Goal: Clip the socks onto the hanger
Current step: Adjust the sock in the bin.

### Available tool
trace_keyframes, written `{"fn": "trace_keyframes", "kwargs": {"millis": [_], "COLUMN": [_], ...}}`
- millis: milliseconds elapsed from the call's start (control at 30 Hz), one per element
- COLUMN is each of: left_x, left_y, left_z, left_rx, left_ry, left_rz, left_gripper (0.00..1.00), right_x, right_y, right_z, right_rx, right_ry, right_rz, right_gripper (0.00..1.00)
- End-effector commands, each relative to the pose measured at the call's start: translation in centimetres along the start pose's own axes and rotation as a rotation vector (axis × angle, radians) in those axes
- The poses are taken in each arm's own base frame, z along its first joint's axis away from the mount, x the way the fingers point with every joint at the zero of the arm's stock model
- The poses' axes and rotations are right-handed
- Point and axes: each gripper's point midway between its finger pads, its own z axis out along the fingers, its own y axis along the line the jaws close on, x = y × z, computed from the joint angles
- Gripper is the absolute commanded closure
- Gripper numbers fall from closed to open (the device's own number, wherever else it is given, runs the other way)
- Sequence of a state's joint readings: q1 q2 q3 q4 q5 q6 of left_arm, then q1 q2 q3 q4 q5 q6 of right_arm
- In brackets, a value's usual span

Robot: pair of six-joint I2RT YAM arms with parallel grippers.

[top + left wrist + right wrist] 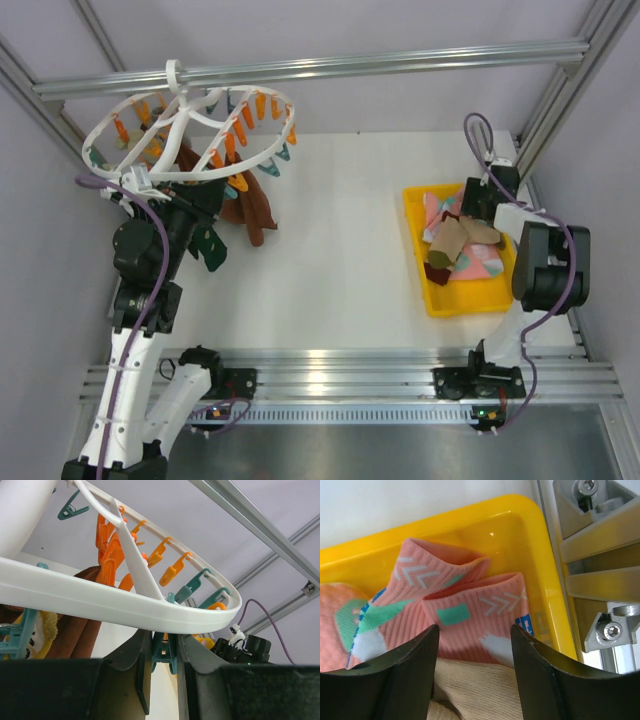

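Note:
The white ring hanger [186,108] hangs by its hook from the rail at the back left, with orange and teal clips dangling from its rim [100,602]. A maroon-brown sock [250,210] hangs from it. My left gripper [205,195] reaches up under the ring, shut [164,665] on a teal clip [164,650]. At the right, pink patterned socks [470,605] and a beige sock [475,685] lie piled in the yellow tray [470,305]. My right gripper [455,215] is down in that tray, jaws [474,630] open astride the beige sock and the pink cuff.
The aluminium rail [300,68] spans the back. Frame posts and a bracket [600,555] stand just beyond the tray's right wall [540,570]. A dark green piece [210,250] hangs below the left gripper. White tabletop [340,230] lies between hanger and tray.

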State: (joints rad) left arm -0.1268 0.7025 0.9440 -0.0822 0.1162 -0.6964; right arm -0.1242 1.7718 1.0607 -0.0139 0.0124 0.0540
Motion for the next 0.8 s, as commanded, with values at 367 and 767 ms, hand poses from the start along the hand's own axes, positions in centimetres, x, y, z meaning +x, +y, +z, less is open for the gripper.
{"fn": "trace_keyframes", "kwargs": {"millis": [367,767], "left_x": [-1.4,-1.2], "left_y": [1.4,1.2], "left_z": [0.8,0.8], "left_rx": [-0.068,-0.051], "left_ry": [-0.075,-0.069], "left_rz": [0.013,0.010], "left_gripper": [1.00,1.00], "right_x": [-0.4,-4.4], "right_y": [0.0,1.2], "right_z": [0.7,-4.6], "right_rx": [0.080,0.000], "right_ry": [0.019,-0.131], "right_rz": [-0.075,-0.122], "right_gripper": [0.85,1.00]}}
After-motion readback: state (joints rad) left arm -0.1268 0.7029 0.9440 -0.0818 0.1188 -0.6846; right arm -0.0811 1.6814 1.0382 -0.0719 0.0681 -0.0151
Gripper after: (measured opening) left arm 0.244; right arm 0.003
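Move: The tan sock's near fold lies just under the right fingers in the bin, its middle about 3 cm back and 3 cm below, neither left nor right. The pink sock with the teal patch is some 3 cm ahead and as far below. A second tan sock lies roughly 7 cm left and 7 cm back. From the left hand the tan sock is about 14 cm ahead, 68 cm right and 37 cm below. The right hand sinks about 2 cm, shuts its fingers at the tan sock, then rises some 4 cm. ##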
